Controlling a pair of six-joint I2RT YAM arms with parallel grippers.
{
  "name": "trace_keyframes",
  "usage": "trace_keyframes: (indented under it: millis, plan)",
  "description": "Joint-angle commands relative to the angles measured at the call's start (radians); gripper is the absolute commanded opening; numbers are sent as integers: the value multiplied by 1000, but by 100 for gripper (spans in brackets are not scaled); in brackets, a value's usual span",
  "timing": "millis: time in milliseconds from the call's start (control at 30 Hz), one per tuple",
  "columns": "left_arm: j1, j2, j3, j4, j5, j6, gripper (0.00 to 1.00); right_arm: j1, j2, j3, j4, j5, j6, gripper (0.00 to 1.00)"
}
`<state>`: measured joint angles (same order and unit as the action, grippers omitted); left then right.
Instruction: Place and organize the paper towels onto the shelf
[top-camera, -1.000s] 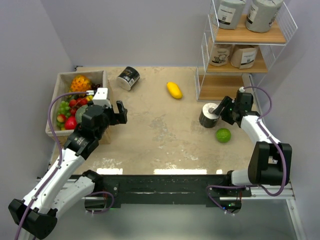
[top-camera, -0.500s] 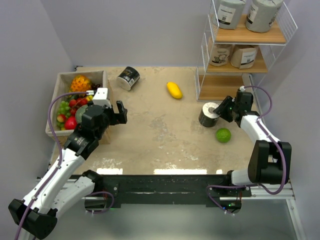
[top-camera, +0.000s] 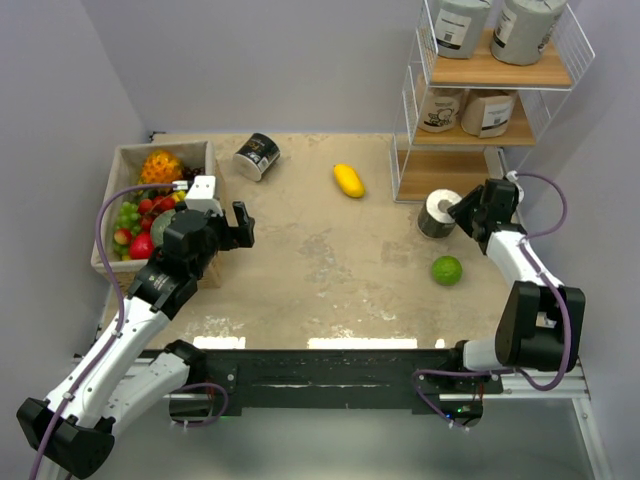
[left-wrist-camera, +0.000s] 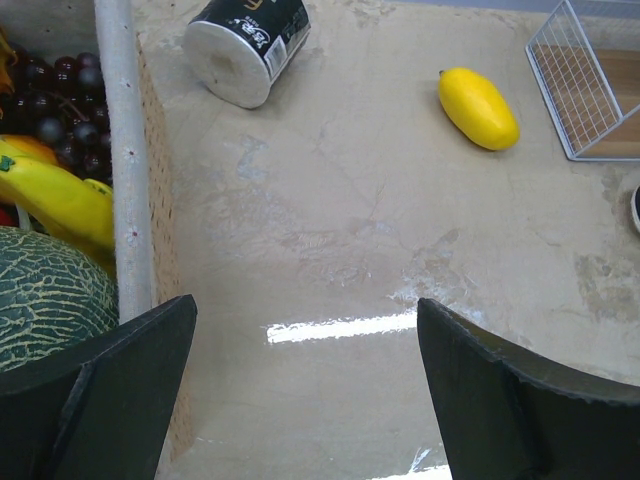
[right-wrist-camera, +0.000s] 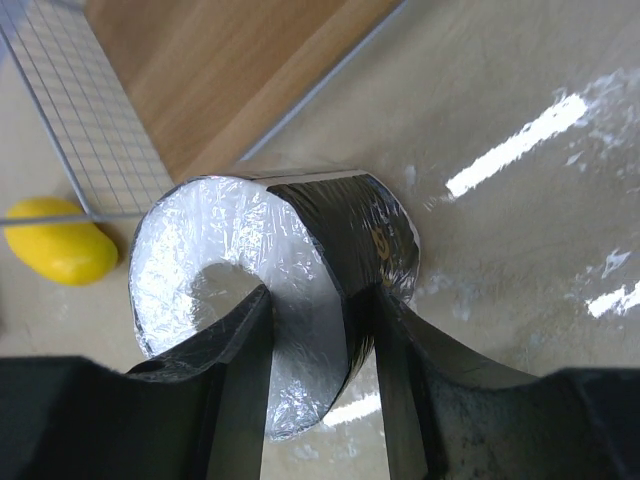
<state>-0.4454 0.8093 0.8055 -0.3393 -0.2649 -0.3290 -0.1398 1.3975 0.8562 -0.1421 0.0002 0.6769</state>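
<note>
My right gripper (top-camera: 458, 213) (right-wrist-camera: 312, 310) is shut on a black paper towel roll (top-camera: 438, 213) (right-wrist-camera: 300, 270), one finger in its core hole and one on its outer wall. It holds the roll just in front of the shelf (top-camera: 447, 172), by the bottom board (right-wrist-camera: 220, 70). Two grey rolls (top-camera: 495, 25) stand on the top tier and two tan rolls (top-camera: 465, 110) on the middle tier. A second black roll (top-camera: 257, 156) (left-wrist-camera: 245, 45) lies on its side at the back left. My left gripper (top-camera: 240, 222) (left-wrist-camera: 305, 390) hangs open over bare table beside the fruit box.
A yellow fruit (top-camera: 348, 180) (left-wrist-camera: 478, 107) lies mid-back of the table, and a green fruit (top-camera: 446, 270) sits near the right arm. The low box of fruit (top-camera: 128, 160) stands at the left, its wall (left-wrist-camera: 125, 160) close to my left fingers.
My right gripper closed on the black roll and carried it right and back, toward the shelf's bottom tier. The left arm has not moved.
</note>
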Motion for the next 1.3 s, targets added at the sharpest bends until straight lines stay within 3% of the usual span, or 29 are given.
trace_keyframes:
  millis: [0,400,767,1000,1267]
  plan:
    - [2,-15,-2,25,4,11,97,-32,-29,32,206,72,130,41]
    - [2,-18,-3,29,15,10,97,-93,121,72,430,147,329,41]
    - [2,-24,-5,34,23,13,97,-101,227,115,547,204,354,42]
    - [2,-25,-6,34,21,15,97,-106,294,176,538,221,369,44]
    - [-4,-25,-11,36,16,16,97,-107,331,149,654,231,408,45]
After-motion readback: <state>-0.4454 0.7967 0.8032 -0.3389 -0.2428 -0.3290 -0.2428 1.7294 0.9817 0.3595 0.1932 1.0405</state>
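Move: The right hand already grips the wall of the black-wrapped roll, whose middle lies some 5 cm to its left and slightly lower. The roll's place on the bottom shelf is about 12 cm ahead, 4 cm right and 6 cm below. The shelf's left wire side stands roughly 9 cm ahead and 15 cm left, the green lime some 16 cm back and 2 cm left. From the idle left hand that place lies about 20 cm ahead, 57 cm right and 19 cm below. Keeping the roll's wall pinched with one finger in its core, the right hand carries it forward and right onto the right part of the bottom shelf, roughly 14 cm in all. It rises a little, dips and rises again, while the wrist swings clockwise some 25 degrees and tips the fingers up about 20. Near the end the squeeze slackens, the finger gap hardly changing. ##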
